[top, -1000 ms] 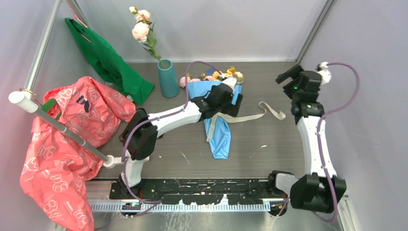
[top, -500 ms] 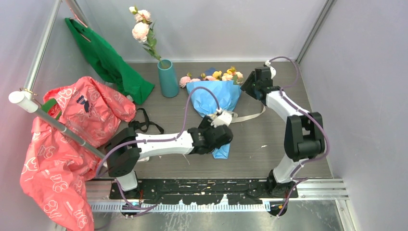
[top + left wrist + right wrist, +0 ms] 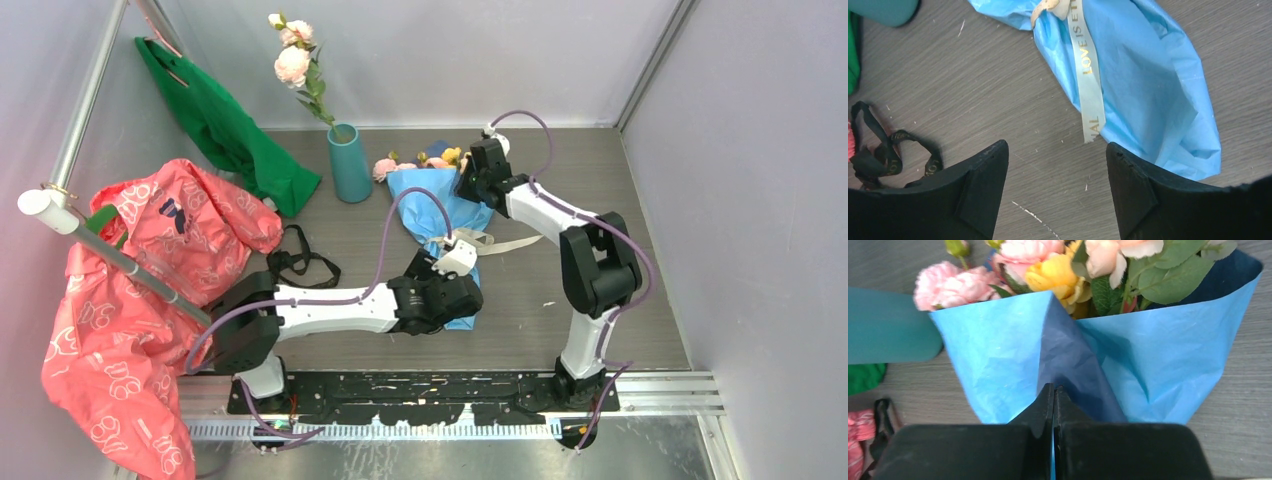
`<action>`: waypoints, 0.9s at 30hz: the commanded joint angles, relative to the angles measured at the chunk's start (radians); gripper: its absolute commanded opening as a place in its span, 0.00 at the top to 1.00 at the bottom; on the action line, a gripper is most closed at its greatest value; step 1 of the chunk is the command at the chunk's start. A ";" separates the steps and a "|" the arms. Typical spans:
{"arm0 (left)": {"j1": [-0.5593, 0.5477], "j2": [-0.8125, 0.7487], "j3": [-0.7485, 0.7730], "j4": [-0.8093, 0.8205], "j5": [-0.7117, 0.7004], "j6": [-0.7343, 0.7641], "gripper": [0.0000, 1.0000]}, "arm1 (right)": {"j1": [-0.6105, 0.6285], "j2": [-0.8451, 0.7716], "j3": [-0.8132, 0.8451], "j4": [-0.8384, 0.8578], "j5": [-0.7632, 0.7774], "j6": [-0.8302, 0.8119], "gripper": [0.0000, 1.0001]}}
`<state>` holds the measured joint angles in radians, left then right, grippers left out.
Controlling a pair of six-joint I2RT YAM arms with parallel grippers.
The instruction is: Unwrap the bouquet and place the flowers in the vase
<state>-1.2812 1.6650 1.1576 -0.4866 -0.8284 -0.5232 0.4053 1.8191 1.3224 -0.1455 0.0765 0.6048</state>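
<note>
The bouquet [image 3: 440,200] lies on the table in blue paper [image 3: 993,355], its pink and yellow flowers [image 3: 1048,265] pointing toward the back wall. My right gripper [image 3: 468,186] [image 3: 1053,386] is shut at the wide end, and a raised fold of the paper runs up into its tips. A cream ribbon [image 3: 1088,75] hangs loose along the wrapper. Open and holding nothing, my left gripper [image 3: 1055,147] hovers over bare table beside the bouquet's narrow end [image 3: 1168,115]. The teal vase [image 3: 349,165] stands left of the bouquet with one pink flower [image 3: 292,62] in it.
A green cloth bag [image 3: 220,120] lies at the back left. A red-pink printed plastic bag [image 3: 130,280] hangs beneath a metal bar [image 3: 130,268] on the left. A black strap [image 3: 300,255] [image 3: 878,150] lies left of my left gripper. A ribbon tail [image 3: 520,240] trails right of the bouquet.
My right arm swung in from the right side to the bouquet's wide end and shut there. My left arm drew back from the bouquet's middle to its narrow end, jaws narrowing slightly.
</note>
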 commanded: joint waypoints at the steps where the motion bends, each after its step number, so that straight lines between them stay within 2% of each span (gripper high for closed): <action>1: 0.000 0.068 0.077 -0.001 -0.048 0.026 0.28 | -0.010 0.094 0.037 0.053 -0.038 0.025 0.99; 5: 0.000 0.119 0.107 0.031 0.028 0.027 0.34 | -0.009 0.158 0.047 0.074 -0.055 0.040 0.99; 9: 0.010 0.167 0.148 0.050 0.036 0.051 0.40 | -0.015 0.196 0.058 0.074 -0.057 0.041 0.99; 14: 0.072 0.214 0.174 0.129 0.120 0.084 0.51 | -0.015 0.208 0.054 0.076 -0.063 0.049 0.99; 19: 0.116 0.287 0.248 0.116 0.103 0.134 0.63 | -0.016 0.204 0.037 0.076 -0.063 0.045 0.99; 27: 0.224 0.325 0.242 0.153 0.187 0.124 0.65 | -0.024 0.216 0.028 0.079 -0.063 0.043 0.99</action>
<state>-1.1122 1.9766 1.3800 -0.3973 -0.6754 -0.4065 0.3878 2.0171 1.3472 -0.0944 0.0158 0.6460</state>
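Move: The ribbon's printed tail runs about 7 cm ahead of the left hand, some 3 cm right and 9 cm below; its knot is about 13 cm ahead, 2 cm right, and the wrapper's narrow lower end about 2 cm ahead, 5 cm right. Under the closed right fingers the wrapper's flared upper part lies some 9 cm down, its middle 2 cm left, with the flowers about 9 cm ahead, 5 cm left, and the knot roughly 10 cm back, 5 cm left. Straight down some 8 cm goes the right hand, still shut and tipping a little farther down, until its fingertips come down on the wrapper's flared part, where it stays. Meanwhile the left hand sinks and drifts right, then reaches forward about 7 cm to the ribbon's tail, its fingers narrowing to about half their gap, one on either side of the tail. ##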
